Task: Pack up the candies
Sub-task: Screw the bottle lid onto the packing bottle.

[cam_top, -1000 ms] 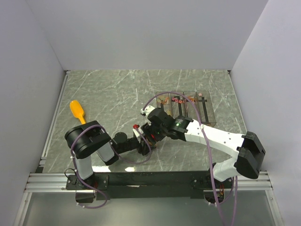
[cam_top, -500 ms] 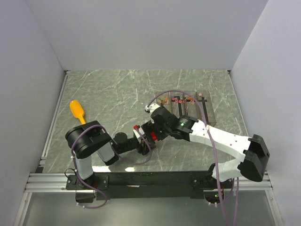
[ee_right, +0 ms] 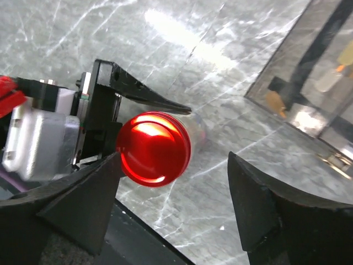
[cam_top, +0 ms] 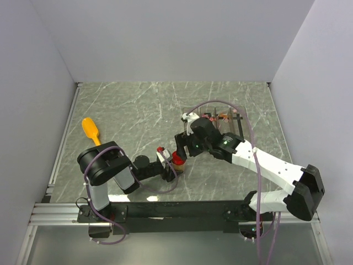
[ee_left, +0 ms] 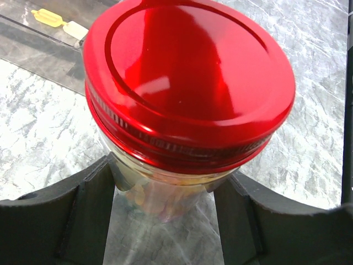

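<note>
A small glass jar (ee_left: 160, 193) with a red lid (ee_left: 187, 77) stands on the marble table. My left gripper (ee_left: 172, 178) is shut on its glass body just below the lid. Candies (ee_left: 149, 196), yellowish and pink, show blurred through the glass. From above, the jar's red lid (cam_top: 177, 160) sits at the tip of the left gripper (cam_top: 169, 165). My right gripper (cam_top: 183, 147) hangs open just beyond the jar, touching nothing. In the right wrist view the lid (ee_right: 154, 148) lies low between the wide-apart fingers (ee_right: 83, 204) of the right gripper (ee_right: 174, 176).
A clear compartment box (cam_top: 242, 126) with a few candies (cam_top: 208, 117) stands at the back right, close behind the right wrist. A yellow-orange scoop (cam_top: 91, 130) lies at the far left. The table's near edge runs just in front of the jar.
My right gripper has opened and come off the jar, drawing back toward the far right. The red lid now shows on the jar. The left gripper has not moved.
</note>
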Available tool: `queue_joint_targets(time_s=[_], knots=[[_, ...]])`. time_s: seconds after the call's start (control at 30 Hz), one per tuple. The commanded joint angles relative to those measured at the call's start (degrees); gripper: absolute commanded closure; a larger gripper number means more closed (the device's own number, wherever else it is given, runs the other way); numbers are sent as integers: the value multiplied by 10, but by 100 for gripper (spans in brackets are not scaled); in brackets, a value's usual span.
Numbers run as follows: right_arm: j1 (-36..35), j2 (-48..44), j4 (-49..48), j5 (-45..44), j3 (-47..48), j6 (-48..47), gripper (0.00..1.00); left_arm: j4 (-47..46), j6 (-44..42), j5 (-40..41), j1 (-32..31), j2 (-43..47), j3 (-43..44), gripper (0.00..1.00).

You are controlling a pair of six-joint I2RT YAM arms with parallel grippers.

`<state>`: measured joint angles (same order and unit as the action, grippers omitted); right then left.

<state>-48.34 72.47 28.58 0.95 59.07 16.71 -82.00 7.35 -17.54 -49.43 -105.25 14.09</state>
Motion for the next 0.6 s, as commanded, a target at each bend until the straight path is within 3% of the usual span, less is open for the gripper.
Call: queue_joint_targets(time_s=[0.0,0.17,0.27,0.57], knots=[[2,21,-50,27,-23,7,18,-248,-9,-2,-4,-20,0,51],[4,47,-59,20,-54,6,27,-248,-9,-3,-4,-22,1,51],[10,43,-58,19,-65,5,41,-248,-9,-3,-4,-22,1,51],[24,-3,-45,25,-46,1,46,-248,-9,-1,-4,-23,2,51]])
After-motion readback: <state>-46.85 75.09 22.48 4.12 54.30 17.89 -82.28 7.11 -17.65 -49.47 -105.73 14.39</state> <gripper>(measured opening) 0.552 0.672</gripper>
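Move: The red bottle lid, already sitting on the bottle, lies about 4 cm below the right hand, some 3 cm back and 2 cm to its left. The bottle's body is under the lid, roughly 9 cm below the hand, also 3 cm back and 2 cm left. The candy box stands about 10 cm ahead, 13 cm to the right and 13 cm lower. For the left gripper, clamped on the bottle, the lid is right above, roughly 4 cm up. Drop the open right gripper quickly, about 3 cm down towards the lid, its tilt barely changing, and close its fingers by roughly a third of their range, so that one fingertip comes over the forward-right part of the lid's top. Hold the bottle still with the left gripper. ##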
